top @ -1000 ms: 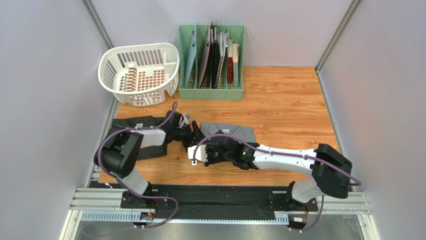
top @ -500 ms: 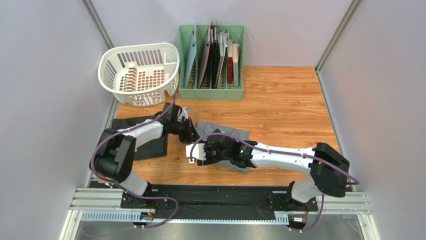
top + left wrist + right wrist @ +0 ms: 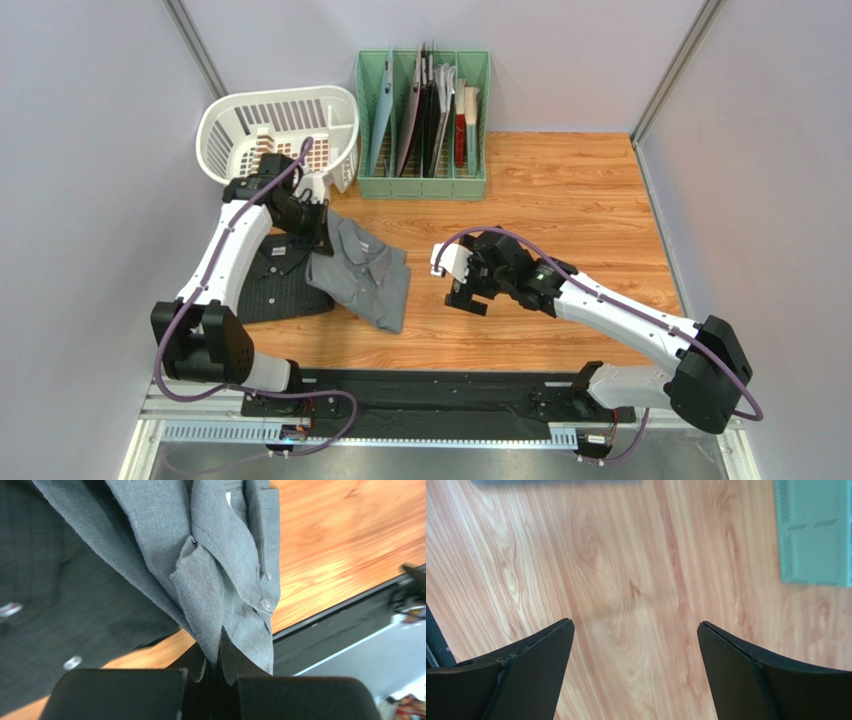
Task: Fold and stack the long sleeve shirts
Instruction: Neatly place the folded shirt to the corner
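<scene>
The plain grey long sleeve shirt (image 3: 362,268) hangs partly lifted, its far edge pinched in my left gripper (image 3: 320,232), which is shut on the cloth. In the left wrist view the grey fabric (image 3: 215,555) bunches into the closed left gripper (image 3: 220,652), buttons showing. Its lower part trails on the table and overlaps the right edge of the dark pinstriped shirt (image 3: 262,285), which lies folded flat at the left and fills the left of the wrist view as dark cloth (image 3: 60,580). My right gripper (image 3: 463,298) stands open over bare wood, right of the grey shirt; nothing sits between the fingers of this gripper (image 3: 635,625).
A white laundry basket (image 3: 280,145) stands at the back left, just behind my left wrist. A green file rack (image 3: 423,120) with folders stands at the back centre; its corner (image 3: 813,530) shows in the right wrist view. Grey walls close both sides.
My left gripper shut on the grey shirt and carried it up and left toward the dark shirt. My right gripper opened, let go of the shirt and drew back to the right.
</scene>
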Robot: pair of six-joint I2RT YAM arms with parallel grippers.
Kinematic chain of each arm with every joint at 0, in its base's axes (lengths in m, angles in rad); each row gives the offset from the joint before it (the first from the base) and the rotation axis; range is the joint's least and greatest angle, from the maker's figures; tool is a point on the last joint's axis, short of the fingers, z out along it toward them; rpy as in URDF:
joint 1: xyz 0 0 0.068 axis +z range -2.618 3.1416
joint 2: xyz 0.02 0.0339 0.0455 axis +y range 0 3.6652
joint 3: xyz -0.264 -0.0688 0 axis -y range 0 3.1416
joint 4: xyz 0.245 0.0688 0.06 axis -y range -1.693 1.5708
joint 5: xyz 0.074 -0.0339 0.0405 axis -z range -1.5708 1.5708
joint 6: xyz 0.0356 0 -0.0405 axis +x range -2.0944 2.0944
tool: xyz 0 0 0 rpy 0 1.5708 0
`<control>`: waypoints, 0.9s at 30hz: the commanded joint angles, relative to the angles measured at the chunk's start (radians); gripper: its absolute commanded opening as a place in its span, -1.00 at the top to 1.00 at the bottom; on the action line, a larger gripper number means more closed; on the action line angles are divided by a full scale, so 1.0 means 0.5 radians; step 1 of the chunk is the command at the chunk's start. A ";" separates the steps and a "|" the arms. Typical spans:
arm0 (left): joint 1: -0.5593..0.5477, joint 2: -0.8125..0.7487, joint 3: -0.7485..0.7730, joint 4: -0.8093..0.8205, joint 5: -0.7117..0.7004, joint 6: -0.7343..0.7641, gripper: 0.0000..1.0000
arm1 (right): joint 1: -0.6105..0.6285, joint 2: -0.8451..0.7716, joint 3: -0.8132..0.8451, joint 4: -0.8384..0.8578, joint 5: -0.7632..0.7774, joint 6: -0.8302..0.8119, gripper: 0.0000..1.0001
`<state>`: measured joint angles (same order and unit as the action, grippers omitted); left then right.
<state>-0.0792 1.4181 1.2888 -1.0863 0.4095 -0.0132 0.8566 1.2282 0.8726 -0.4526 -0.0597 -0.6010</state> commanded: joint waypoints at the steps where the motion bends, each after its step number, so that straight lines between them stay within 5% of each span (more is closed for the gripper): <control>1: 0.146 -0.048 0.241 -0.419 -0.135 0.437 1.00 | -0.087 -0.100 -0.052 -0.162 -0.003 0.067 -1.00; 11: 0.290 -0.078 0.732 -0.539 -0.086 0.576 1.00 | -0.173 -0.112 -0.079 -0.138 -0.010 0.027 -1.00; 27: 0.453 -0.176 0.619 -0.509 -0.126 0.793 1.00 | -0.188 -0.063 -0.070 -0.092 -0.031 0.018 -1.00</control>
<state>0.1066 1.3479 1.6264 -1.3544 0.3454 0.3008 0.7689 1.1946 0.8314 -0.5346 -0.0620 -0.5922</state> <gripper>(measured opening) 0.011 0.998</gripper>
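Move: The grey folded shirt already hangs pinched in the left hand. The dark striped shirt, the stack it is headed for, lies centred roughly 9 cm to this hand's left and 3 cm back, some 16 cm below. The white basket is about 21 cm ahead and 8 cm left, the green file rack some 25 cm ahead and 19 cm right. For the empty right hand, the dark shirt is about 40 cm left, level with it, 12 cm below. The grey shirt, still pinched in the shut left fingers, is carried up nearly 10 cm and about 7 cm left, over the dark shirt's far part; most of the leftward travel comes first, then chiefly lift, while the wrist tilts some 15 degrees, fingertips swinging forward and left. The right hand, wide open and empty, eases about 4 cm right, slightly down, then stays. ##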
